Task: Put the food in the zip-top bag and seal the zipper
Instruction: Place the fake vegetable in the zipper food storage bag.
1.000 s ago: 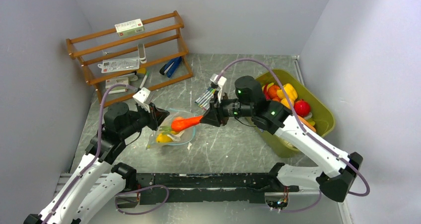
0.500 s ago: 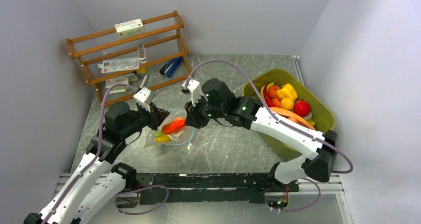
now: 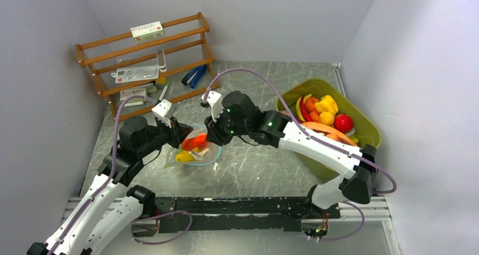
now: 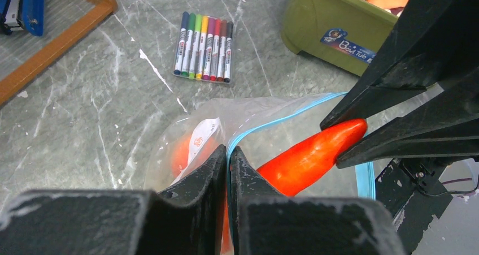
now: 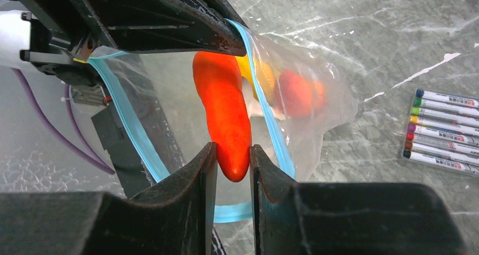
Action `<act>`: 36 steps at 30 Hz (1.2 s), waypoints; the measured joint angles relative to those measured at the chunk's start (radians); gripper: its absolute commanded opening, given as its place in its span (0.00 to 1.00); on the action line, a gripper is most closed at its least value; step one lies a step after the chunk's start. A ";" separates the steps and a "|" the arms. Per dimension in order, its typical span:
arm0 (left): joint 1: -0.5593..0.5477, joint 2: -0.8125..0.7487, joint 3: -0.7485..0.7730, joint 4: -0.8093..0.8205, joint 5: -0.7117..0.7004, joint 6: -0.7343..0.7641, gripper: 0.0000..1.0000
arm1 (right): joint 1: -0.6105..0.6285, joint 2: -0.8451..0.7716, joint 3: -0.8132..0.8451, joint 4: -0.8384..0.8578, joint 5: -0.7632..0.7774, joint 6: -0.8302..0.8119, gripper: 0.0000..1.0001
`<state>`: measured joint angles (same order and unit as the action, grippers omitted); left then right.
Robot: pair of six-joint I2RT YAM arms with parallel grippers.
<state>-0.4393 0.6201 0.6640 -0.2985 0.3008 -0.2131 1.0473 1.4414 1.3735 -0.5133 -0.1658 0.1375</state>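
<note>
The clear zip-top bag (image 3: 199,158) lies left of centre with its mouth held up. My left gripper (image 4: 227,153) is shut on the teal zipper (image 4: 282,119) strip at the near lip. My right gripper (image 5: 233,153) is shut on the narrow end of a long orange-red toy vegetable (image 5: 226,108). The vegetable's other end reaches through the open mouth into the bag. A yellow piece (image 5: 265,77) and a red piece (image 5: 295,92) of food lie inside. In the top view the two grippers (image 3: 179,135) (image 3: 208,139) face each other over the bag.
An olive-green tub (image 3: 370,132) with more toy food (image 3: 325,111) stands at the right. A row of marker pens (image 4: 203,46) lies on the table beyond the bag. A wooden rack (image 3: 147,57) with small items stands at the back left.
My right arm has swung left with the orange-red vegetable, carrying it further into the bag's mouth. The left gripper has kept its hold on the zipper edge.
</note>
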 measured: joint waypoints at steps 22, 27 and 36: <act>0.000 0.002 0.000 0.000 0.000 0.000 0.07 | 0.001 0.036 -0.038 0.068 0.000 0.018 0.56; 0.000 0.009 0.000 0.000 0.000 0.000 0.07 | 0.001 -0.001 -0.062 0.080 0.006 0.037 0.59; 0.000 0.020 0.000 0.000 0.000 0.000 0.07 | 0.001 -0.132 -0.074 0.105 0.046 0.106 0.66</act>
<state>-0.4393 0.6403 0.6640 -0.2985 0.3008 -0.2134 1.0485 1.3090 1.2991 -0.4084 -0.1196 0.2436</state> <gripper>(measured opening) 0.071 0.653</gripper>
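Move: Inside the open bag, the spot for the carrot lies about 7 cm left of the right hand, level with it fore-and-aft and some 13 cm below; that hand already grips the narrow end. The peach is about 8 cm left, 5 cm ahead and 16 cm down, the yellow vegetable about 12 cm left, 2 cm ahead and equally low. From the left hand, the same spot is about 13 cm below, 3 cm back and 0 cm sideways. Easing the carrot about 2 cm down and 1 cm left, deeper into the bag mouth, the right hand spreads its fingers from about a quarter to two thirds open and lets go of the narrow end. Still opening, it then rises some 6 cm and draws 2 cm right, away from the bag, tilting about 10 degrees. The left fingers keep their pinch on the zipper edge. ##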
